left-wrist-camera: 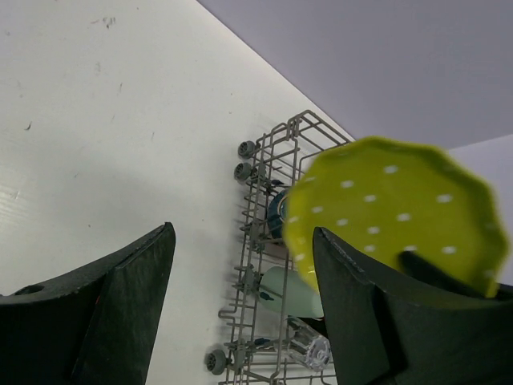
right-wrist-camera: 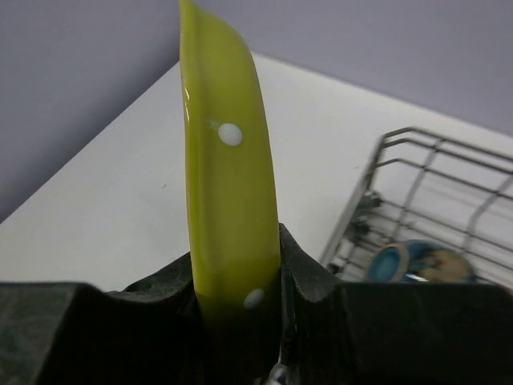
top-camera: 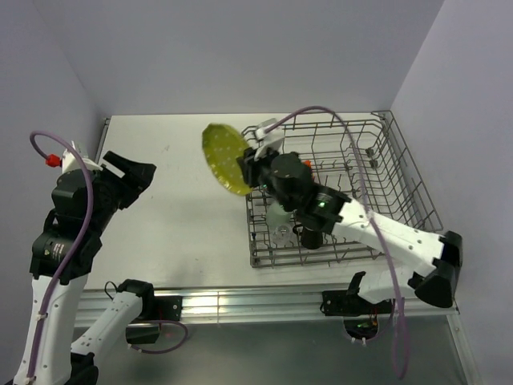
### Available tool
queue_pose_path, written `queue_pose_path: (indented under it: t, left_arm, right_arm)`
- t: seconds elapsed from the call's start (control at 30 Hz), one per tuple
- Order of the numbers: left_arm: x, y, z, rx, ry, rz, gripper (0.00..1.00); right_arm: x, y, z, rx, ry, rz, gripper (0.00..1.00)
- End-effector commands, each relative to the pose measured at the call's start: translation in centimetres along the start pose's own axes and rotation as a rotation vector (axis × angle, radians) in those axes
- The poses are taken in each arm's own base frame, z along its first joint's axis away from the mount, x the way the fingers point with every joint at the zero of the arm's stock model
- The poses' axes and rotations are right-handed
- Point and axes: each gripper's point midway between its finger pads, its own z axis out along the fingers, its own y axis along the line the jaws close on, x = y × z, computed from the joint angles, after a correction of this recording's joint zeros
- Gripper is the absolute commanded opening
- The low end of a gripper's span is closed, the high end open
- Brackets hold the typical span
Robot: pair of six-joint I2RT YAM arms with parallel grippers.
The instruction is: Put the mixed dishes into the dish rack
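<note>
My right gripper (top-camera: 248,168) (right-wrist-camera: 237,269) is shut on the rim of the yellow-green plate (top-camera: 224,159) (right-wrist-camera: 228,176). It holds the white-dotted plate on edge in the air, just left of the dish rack's (top-camera: 401,164) left wall. In the left wrist view the plate (left-wrist-camera: 393,208) hangs above the rack (left-wrist-camera: 255,204). A blue bowl (left-wrist-camera: 276,215) (right-wrist-camera: 417,261), a pale green cup (left-wrist-camera: 290,293) and a clear glass (left-wrist-camera: 309,349) (top-camera: 282,233) lie inside the rack. Far to the left, my left gripper (top-camera: 136,178) (left-wrist-camera: 243,234) hovers open over the bare table, holding nothing.
The white table (top-camera: 176,208) runs from the left wall to the rack. Lilac walls close in at the back and on both sides. A metal rail (top-camera: 240,303) borders the near edge. Small grey wheels (left-wrist-camera: 215,359) stick out of the rack's side.
</note>
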Motion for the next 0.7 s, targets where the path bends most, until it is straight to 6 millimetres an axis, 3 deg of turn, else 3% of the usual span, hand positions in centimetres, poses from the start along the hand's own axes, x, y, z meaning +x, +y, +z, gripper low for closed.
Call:
queue_pose_path:
  t: [0.0, 0.03, 0.2, 0.3, 0.4, 0.67]
  left_arm:
    - [0.7, -0.4, 0.6, 0.046, 0.02, 0.032, 0.75]
    - [0.9, -0.3, 0.8, 0.045, 0.027, 0.032, 0.74]
    - [1.9, -0.1, 1.7, 0.057, 0.049, 0.025, 0.74]
    - [2.1, 0.1, 2.0, 0.055, 0.053, 0.029, 0.74]
    - [2.4, 0.2, 2.3, 0.052, 0.064, 0.034, 0.74]
    - [3.4, 0.3, 3.6, 0.068, 0.093, 0.031, 0.73]
  right_arm:
    - [-11.9, -5.6, -5.0, 0.164, -0.288, 0.087, 0.0]
    - [-13.3, -7.0, -6.6, 0.195, -0.318, 0.098, 0.0]
    - [-16.4, -13.5, -12.3, 0.368, -0.39, 0.08, 0.0]
    - [-16.9, -15.9, -14.7, 0.453, -0.393, 0.062, 0.0]
    - [-16.6, -17.6, -16.8, 0.525, -0.364, 0.068, 0.0]
    - [-11.1, -19.5, -19.5, 0.624, -0.165, 0.063, 0.0]
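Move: The right hand already holds the yellow plate; the rack's free tines lie about 28 cm to its right, 8 cm ahead and some 26 cm below. At similar depth, the blue bowl is about 9 cm right and 10 ahead, the orange bowl 17 right and 10 ahead, and the black mug 19 right and 6 back. From the idle left hand, those tines are roughly 49 cm right, 11 ahead and 27 below. Right hand arcs the held plate some 25 cm right over the rack, up then slightly down, turning clockwise. ##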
